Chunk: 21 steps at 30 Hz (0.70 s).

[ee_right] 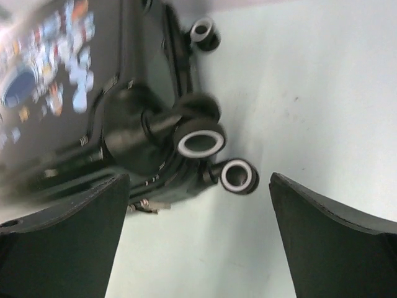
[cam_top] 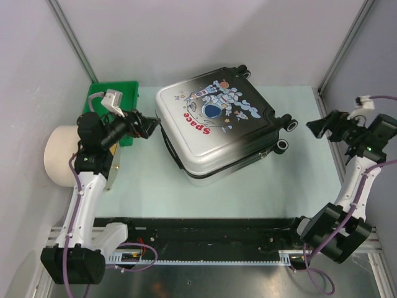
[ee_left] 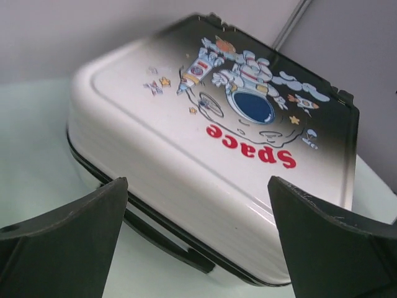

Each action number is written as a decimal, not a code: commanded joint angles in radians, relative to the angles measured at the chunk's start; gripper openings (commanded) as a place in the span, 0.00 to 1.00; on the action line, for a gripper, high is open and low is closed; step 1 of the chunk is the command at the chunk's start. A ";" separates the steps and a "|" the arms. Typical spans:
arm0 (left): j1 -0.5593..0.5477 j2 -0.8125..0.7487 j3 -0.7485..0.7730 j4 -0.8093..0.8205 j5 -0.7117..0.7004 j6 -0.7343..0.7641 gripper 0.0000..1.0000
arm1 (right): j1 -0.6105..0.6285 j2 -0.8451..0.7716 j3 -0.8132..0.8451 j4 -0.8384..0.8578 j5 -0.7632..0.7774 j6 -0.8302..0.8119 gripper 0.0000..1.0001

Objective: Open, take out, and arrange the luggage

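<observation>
The luggage point(cam_top: 217, 127) lies shut and flat in the middle of the table, astronaut and red "Space" print facing up, its black wheels point(cam_top: 284, 122) pointing right. My left gripper point(cam_top: 149, 126) hovers open just off its white left end. In the left wrist view the luggage point(ee_left: 205, 143) fills the frame beyond the open left gripper point(ee_left: 197, 186), with a black side handle point(ee_left: 161, 239) low down. My right gripper point(cam_top: 319, 127) stands open to the right of the wheels, apart from them. In the right wrist view the open right gripper point(ee_right: 198, 186) faces the wheels point(ee_right: 200, 141).
A green plastic tray point(cam_top: 127, 93) sits at the back left, behind my left arm. A cream cylinder point(cam_top: 59, 155) lies at the left wall. Metal frame posts point(cam_top: 344, 46) and grey walls close in both sides. Zipper pulls point(ee_right: 146, 208) hang near the wheel end.
</observation>
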 commanded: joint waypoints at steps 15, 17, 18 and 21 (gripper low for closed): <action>0.024 -0.063 -0.094 -0.013 0.131 -0.016 0.99 | 0.483 -0.263 -0.619 0.402 0.270 -0.350 0.58; 0.024 -0.054 -0.096 -0.010 0.131 -0.021 0.99 | 0.552 -0.260 -0.641 0.452 0.351 -0.335 0.53; 0.025 -0.054 -0.099 -0.008 0.130 -0.025 0.99 | 0.573 -0.245 -0.647 0.487 0.370 -0.333 0.52; 0.025 -0.051 -0.102 -0.001 0.131 -0.030 0.99 | 0.627 -0.223 -0.670 0.556 0.456 -0.335 0.48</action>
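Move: The zipper pulls on the luggage's near right side lie about 18 cm left of the right hand, roughly level with it fore and aft, and some 17 cm below. Of the two wheels at that corner, the upper is about 9 cm left, 5 cm ahead and 11 cm down; the lower is about 12 cm left, 2 cm ahead and 18 cm down. From the left hand the pulls are roughly 40 cm right, level fore and aft, and 20 cm below. Towards the zipper pulls below the luggage's wheel corner, the right hand sweeps down and left, about 16 cm and 15 cm, easing some 5 cm back. It turns counter-clockwise, rolls its left side down about 20 degrees, and half closes its fingers, with no contact visible. The open left hand rises 2 cm, then sinks about 5 cm and backs slightly. ##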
